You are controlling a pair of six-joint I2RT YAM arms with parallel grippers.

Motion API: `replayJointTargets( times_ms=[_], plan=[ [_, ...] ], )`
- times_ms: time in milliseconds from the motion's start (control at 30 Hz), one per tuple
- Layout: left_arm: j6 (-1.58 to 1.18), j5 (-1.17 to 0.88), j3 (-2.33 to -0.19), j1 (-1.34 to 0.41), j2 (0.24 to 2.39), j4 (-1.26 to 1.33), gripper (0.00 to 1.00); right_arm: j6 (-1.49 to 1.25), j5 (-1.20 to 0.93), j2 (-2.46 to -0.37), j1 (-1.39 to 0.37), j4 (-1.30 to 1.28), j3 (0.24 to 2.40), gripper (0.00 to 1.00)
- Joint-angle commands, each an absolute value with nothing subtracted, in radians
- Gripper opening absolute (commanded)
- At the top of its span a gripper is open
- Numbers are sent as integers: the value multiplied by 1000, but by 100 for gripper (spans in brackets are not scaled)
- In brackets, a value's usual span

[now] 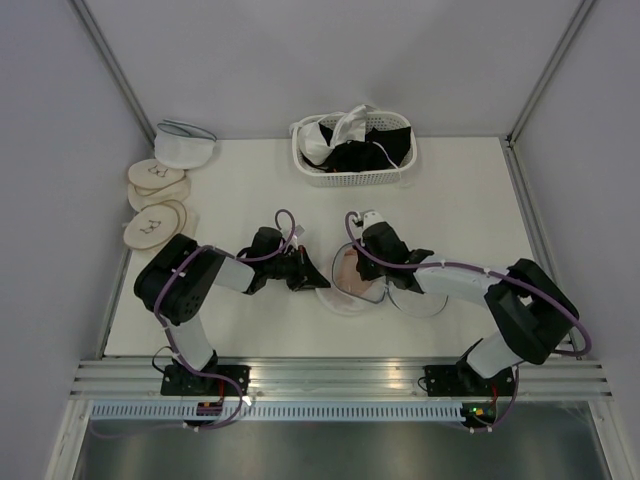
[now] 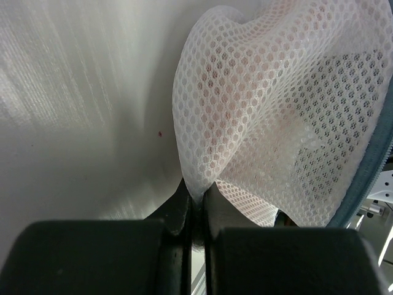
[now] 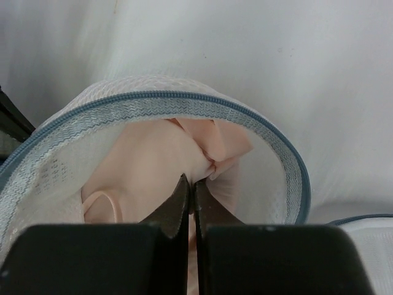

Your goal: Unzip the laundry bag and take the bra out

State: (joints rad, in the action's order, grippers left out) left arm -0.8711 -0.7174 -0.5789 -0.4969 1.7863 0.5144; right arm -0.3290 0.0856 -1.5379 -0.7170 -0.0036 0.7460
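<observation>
The laundry bag [image 1: 343, 297] lies unzipped on the table between the two arms, a white mesh case with a grey-blue zipper rim [image 3: 184, 101]. Its second half [image 1: 422, 302] lies flat to the right. My left gripper [image 2: 196, 187] is shut on a pinched fold of the mesh wall [image 2: 270, 123] at the bag's left side. The pale pink bra [image 3: 147, 160] lies bunched inside the open half, one thin strap loop showing. My right gripper [image 3: 192, 181] reaches into the bag and is shut on a fold of the bra's fabric.
A white basket [image 1: 400, 172] with black and white garments stands at the back. At the back left sit a white domed bag [image 1: 185, 143] and tan round discs [image 1: 157, 200]. Grey walls close both sides.
</observation>
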Motion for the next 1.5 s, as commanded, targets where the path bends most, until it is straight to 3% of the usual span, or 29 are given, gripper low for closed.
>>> replayJointTargets(
  times_ms=[0,100,333,600,833,1200,1467],
  plan=[
    [-828,-744,-601,-500,1798,549,2,-337,31,-1488,-723,17,739,0],
    [-833,-733,-601,-500,1799,546,3,-341,34,-1415,-723,-24,736,0],
    [-844,-719,-611,-499,1804,532,18,-342,78,-1206,-723,-150,745,0],
    [-854,-719,-614,-482,1802,517,25,-362,253,-1031,-723,-357,822,0],
    [-891,-721,-611,-472,1812,541,39,-362,279,-914,-723,-457,861,0],
    [-904,-729,-595,-472,1790,545,43,-335,492,-808,-723,-437,991,1],
    [-894,-721,-591,-472,1750,517,45,-232,623,-890,-723,-396,1199,0]
  ],
)
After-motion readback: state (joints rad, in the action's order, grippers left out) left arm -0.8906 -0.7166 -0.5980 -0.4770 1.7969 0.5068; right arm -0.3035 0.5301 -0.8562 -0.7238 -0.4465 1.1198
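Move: The bra, already pinched between the right fingers, bunches around them in the open laundry bag, its middle about 2 cm back and 2 cm to their left, 1 cm below. From the right hand, the unzipped lid lies some 14 cm to the right and 4 cm back; the white basket is straight ahead, roughly 38 cm out. For the left hand, shut on the bag's mesh edge, the bra is about 8 cm to the right and 2 cm farther out. The bra, still gripped in the right fingers, is drawn up out of the bag, first slightly back, then also to the right, some 30 cm up and 11 cm right in all, while the wrist tips the fingers up about 35 degrees and turns clockwise. The left hand practically stays put and opens nearly halfway, releasing its pinch on the mesh. ##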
